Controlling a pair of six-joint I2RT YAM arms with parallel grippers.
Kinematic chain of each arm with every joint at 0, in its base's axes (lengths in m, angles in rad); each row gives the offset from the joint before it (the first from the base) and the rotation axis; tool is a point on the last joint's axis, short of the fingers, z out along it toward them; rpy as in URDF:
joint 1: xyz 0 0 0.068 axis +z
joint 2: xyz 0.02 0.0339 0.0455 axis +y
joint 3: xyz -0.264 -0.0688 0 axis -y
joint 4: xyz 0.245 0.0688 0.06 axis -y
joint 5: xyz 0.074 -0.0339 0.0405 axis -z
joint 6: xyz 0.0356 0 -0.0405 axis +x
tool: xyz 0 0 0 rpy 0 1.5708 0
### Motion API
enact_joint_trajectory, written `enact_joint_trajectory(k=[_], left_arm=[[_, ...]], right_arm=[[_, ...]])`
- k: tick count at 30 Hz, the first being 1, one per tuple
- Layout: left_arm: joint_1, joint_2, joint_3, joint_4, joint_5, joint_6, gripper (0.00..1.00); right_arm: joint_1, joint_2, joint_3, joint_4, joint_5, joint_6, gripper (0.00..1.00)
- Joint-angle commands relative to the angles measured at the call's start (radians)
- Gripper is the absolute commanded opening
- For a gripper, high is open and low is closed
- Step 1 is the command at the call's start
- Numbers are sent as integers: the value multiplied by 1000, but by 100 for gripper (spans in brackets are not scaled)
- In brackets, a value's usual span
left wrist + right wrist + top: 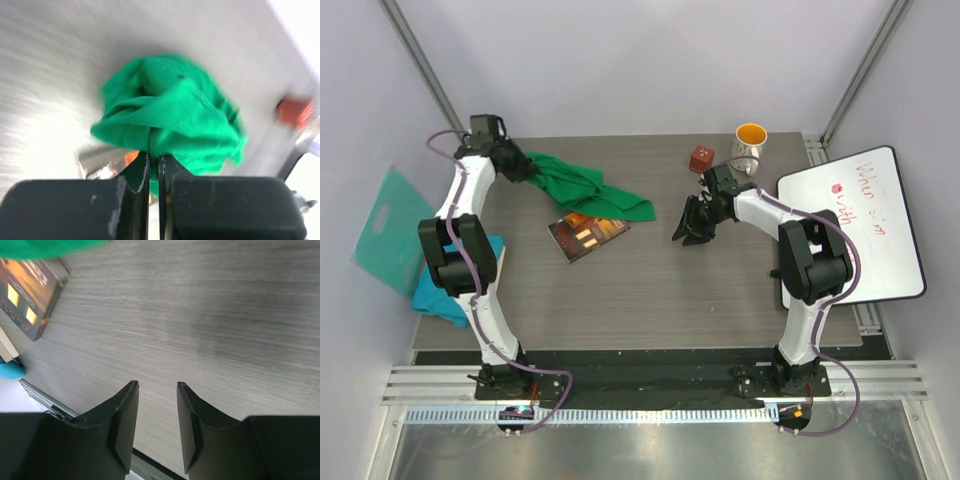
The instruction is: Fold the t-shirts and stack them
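Observation:
The bright green t-shirt (582,190) lies crumpled at the back left of the table, and its edge shows in the right wrist view (45,246). My left gripper (523,166) is shut on a fold at the shirt's left end; in its own view the jaws (154,157) pinch green cloth (170,120). The teal-blue t-shirt (438,296) lies bunched at the table's left edge, partly hidden by the left arm. My right gripper (691,227) hangs open over bare table right of centre, with nothing between its fingers (157,386).
A dark book (588,233) lies just in front of the green shirt. At the back right stand a red block (702,158) and a mug (750,145). A whiteboard (855,225) lies on the right edge. A flat teal board (385,230) lies off the left edge.

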Motion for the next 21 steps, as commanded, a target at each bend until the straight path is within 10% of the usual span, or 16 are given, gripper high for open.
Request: enact_joint_trajectory(k=[1,6,21], left_arm=[[36,-33,75,63,0,-91,0],[-5,-116,-52,289,23,-224,0],[-323,-130,235,326,104,-132,0]], right_arm=[[15,-75,-22,17,-34,-2,42],[38,-58,-7,3,-72,-23,42],[131,146,145,-2,-31,-39,41]])
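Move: The green t-shirt is pinched at its left end by the left hand. Its middle is about 13 cm to that hand's right, 2 cm back and 13 cm below. The book partly under it is some 13 cm right and 13 cm back; the red cube is about 40 cm right and 7 cm ahead. From the open right hand the shirt's middle is roughly 23 cm left and 13 cm ahead, the book 22 cm left and 2 cm ahead, and the red cube 22 cm ahead and 4 cm right. The green t-shirt, still pinched in the shut left fingers, is first carried slightly forward and left while rising, then swept some 20 cm right and higher, ending about 15 cm up, as the wrist tips the fingers up some 25 degrees and swings clockwise. The right hand, still part open, goes about 5 cm left over bare table, sinking and turning slightly counter-clockwise. ##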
